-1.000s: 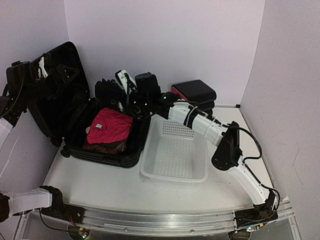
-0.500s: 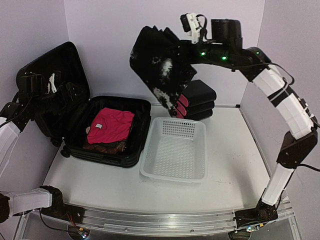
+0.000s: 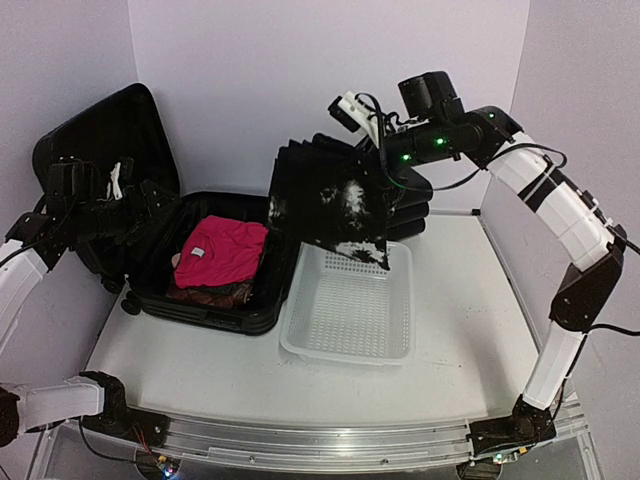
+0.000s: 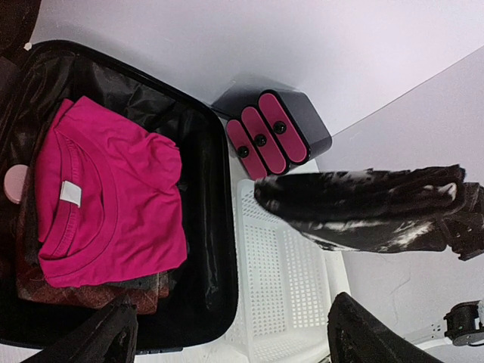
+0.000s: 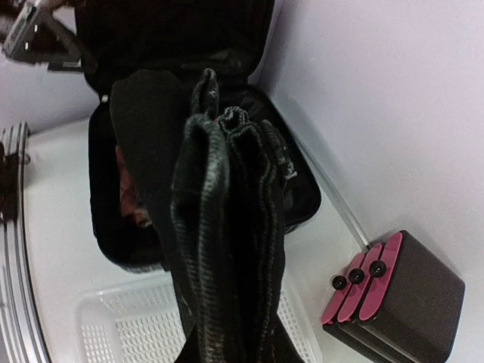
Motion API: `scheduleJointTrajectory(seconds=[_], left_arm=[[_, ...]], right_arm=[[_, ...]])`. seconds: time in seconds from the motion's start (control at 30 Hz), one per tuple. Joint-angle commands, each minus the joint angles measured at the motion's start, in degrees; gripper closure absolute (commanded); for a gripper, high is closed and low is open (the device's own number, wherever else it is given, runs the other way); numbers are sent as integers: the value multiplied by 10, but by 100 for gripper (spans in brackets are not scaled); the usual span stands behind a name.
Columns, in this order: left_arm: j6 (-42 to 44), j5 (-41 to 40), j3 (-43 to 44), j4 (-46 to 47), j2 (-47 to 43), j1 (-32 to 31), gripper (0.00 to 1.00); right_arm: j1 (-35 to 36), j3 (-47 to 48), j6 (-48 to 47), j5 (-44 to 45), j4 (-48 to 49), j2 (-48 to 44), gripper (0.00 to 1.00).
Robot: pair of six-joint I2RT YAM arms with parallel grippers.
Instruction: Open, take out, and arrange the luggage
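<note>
The luggage (image 3: 108,135) lies open at the left, lid propped up, with a folded pink shirt (image 3: 222,250) on top of darker clothes in its base. High over the far end of the white mesh basket (image 3: 345,335), my right gripper (image 3: 385,162) is shut on a folded black garment with white patches (image 3: 330,210), which hangs down from it. The right wrist view shows that garment (image 5: 227,227) covering the fingers. My left gripper (image 3: 140,205) stands open by the lid, holding nothing; its view looks down on the shirt (image 4: 106,197) and the basket (image 4: 283,280).
A stack of black boxes with pink drawer fronts (image 3: 410,190) stands against the back wall behind the basket, also seen as boxes (image 5: 393,295) in the right wrist view. The walls close in at the back, left and right. The basket touches the luggage's right side.
The right arm pulled the black garment out of the luggage, raised it high, and brought it to the right, over the basket. The left arm shifted slightly by the lid.
</note>
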Motion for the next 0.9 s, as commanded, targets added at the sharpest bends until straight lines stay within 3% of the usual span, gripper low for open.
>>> scheduleJointTrajectory(seconds=[0.0, 0.57, 0.73, 0.87], left_arm=[[-7, 19, -10, 25, -17, -1, 13], [-15, 59, -32, 35, -4, -6, 13], [-16, 59, -43, 37, 1, -19, 13], [-16, 58, -46, 38, 5, -29, 13]], right_arm=[[-14, 41, -107, -14, 29, -1, 100], [-53, -56, -160, 15, 58, -10, 100], [-54, -49, -167, 19, 69, 0, 100], [-54, 18, -171, 25, 61, 21, 100]])
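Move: The right hand already holds the black-and-white cloth high above the white basket, whose middle lies about 35 cm below, 3 cm back and 4 cm left. From that hand, the drawer box is roughly 24 cm ahead, 14 cm right; the open suitcase some 12 cm ahead, 33 cm left. The left hand, empty, has the pink shirt about 16 cm ahead, 2 cm right, 25 cm below, and the basket 7 cm ahead, 34 cm right. Down goes the right hand, about 8 cm towards the basket with the cloth kept pinched, quick at first, then easing some 4 cm forward and 3 cm right as it sinks; the fingers tip about 15 degrees further down. The open left hand sinks some 3 cm by the suitcase and drifts 2 cm right, closer to the pink shirt but touching nothing. ##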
